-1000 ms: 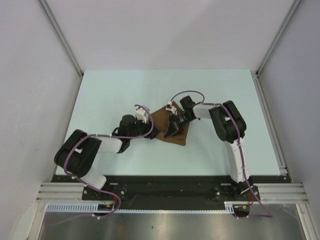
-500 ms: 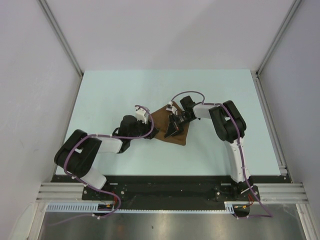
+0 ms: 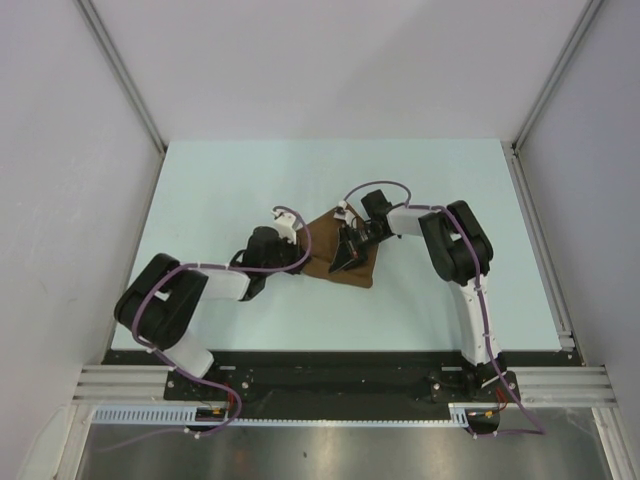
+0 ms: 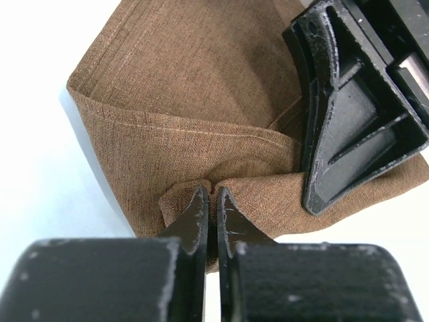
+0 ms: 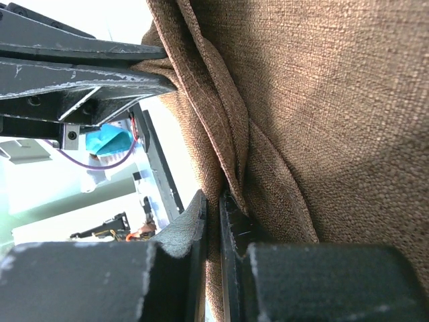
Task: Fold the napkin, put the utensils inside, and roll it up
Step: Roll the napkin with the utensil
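Note:
The brown napkin (image 3: 340, 250) lies folded and bunched at the table's middle; it fills the left wrist view (image 4: 194, 100) and the right wrist view (image 5: 322, 100). My left gripper (image 3: 298, 258) is shut on the napkin's near left edge, pinching a fold (image 4: 211, 194). My right gripper (image 3: 345, 262) is shut on a fold at the napkin's near edge (image 5: 213, 201); its finger shows in the left wrist view (image 4: 348, 127). The two grippers sit close together. The fork is hidden or out of view.
The pale blue table (image 3: 210, 190) has metal rails along its sides (image 3: 540, 230). A black base strip (image 3: 330, 375) runs along the near edge. The left gripper's fingers (image 5: 80, 60) cross the top left of the right wrist view.
My left gripper has moved slightly right and away, toward the right gripper, still holding the napkin's edge. The right gripper has barely moved.

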Controlling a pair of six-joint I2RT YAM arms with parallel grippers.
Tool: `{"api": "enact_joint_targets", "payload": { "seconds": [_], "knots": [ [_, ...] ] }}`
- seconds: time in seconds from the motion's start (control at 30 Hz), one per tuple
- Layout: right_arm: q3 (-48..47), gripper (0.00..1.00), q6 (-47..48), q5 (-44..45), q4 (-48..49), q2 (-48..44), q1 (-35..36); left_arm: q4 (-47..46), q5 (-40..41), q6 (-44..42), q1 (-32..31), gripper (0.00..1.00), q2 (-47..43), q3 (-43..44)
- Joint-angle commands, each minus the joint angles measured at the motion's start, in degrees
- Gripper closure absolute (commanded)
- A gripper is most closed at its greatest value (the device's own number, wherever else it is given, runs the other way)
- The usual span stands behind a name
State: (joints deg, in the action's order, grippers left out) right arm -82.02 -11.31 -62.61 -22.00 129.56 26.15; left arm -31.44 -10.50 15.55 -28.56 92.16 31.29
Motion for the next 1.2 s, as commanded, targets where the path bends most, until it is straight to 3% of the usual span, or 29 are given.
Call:
{"api": "enact_joint_targets", "payload": {
  "seconds": [0.0, 0.23, 0.33, 0.77, 1.17],
  "knots": [
    [-0.9, 0.93, -0.1, 6.8, 4.2, -1.1, -1.1, 8.4, 5.1, 0.7, -0.1, 1.0, 2.7, 0.9],
    [1.2, 0.53, 0.0, 7.8, 5.8, -11.1, -1.5, 13.1, 7.8, 3.8, -0.1, 1.0, 2.7, 2.1],
    [2.3, 0.46, 1.5, 8.9, 6.5, -14.1, -1.8, 13.6, 8.0, 4.9, -0.1, 1.0, 2.4, 1.8],
    [19.8, 0.43, 7.0, 20.4, 11.0, -30.8, -0.6, 15.0, 8.5, 6.3, -0.1, 1.0, 1.7, 2.5],
    [22.1, 0.43, 11.1, 28.9, 10.0, -29.4, 3.5, 16.2, 8.4, 6.3, 0.0, 1.0, 1.4, 3.7]
  ]
}}
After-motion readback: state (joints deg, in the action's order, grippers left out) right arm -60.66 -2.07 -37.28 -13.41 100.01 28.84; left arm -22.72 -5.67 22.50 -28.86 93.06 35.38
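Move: The right hand still pinches the rolled near edge of the napkin mid-length; the roll's right end, where it is going next, lies about 6 cm to its right and 2 cm back, roughly at finger height. The roll's left end, already in the left fingers, is some 6 cm to the right hand's left, level with it. The napkin's flat part centres about 7 cm ahead of the right hand. From the left hand, the right end is around 12 cm right and 2 cm back. Letting go of the roll, the right fingers open and rise about 8 cm, easing forward, then swing back and rightward along the roll and sink some 3 cm, ending open above its right part, having rolled about 30 degrees with the fingertips dipping more steeply. Meanwhile the left hand keeps its pinch on the left end, settling about 1 cm lower. ##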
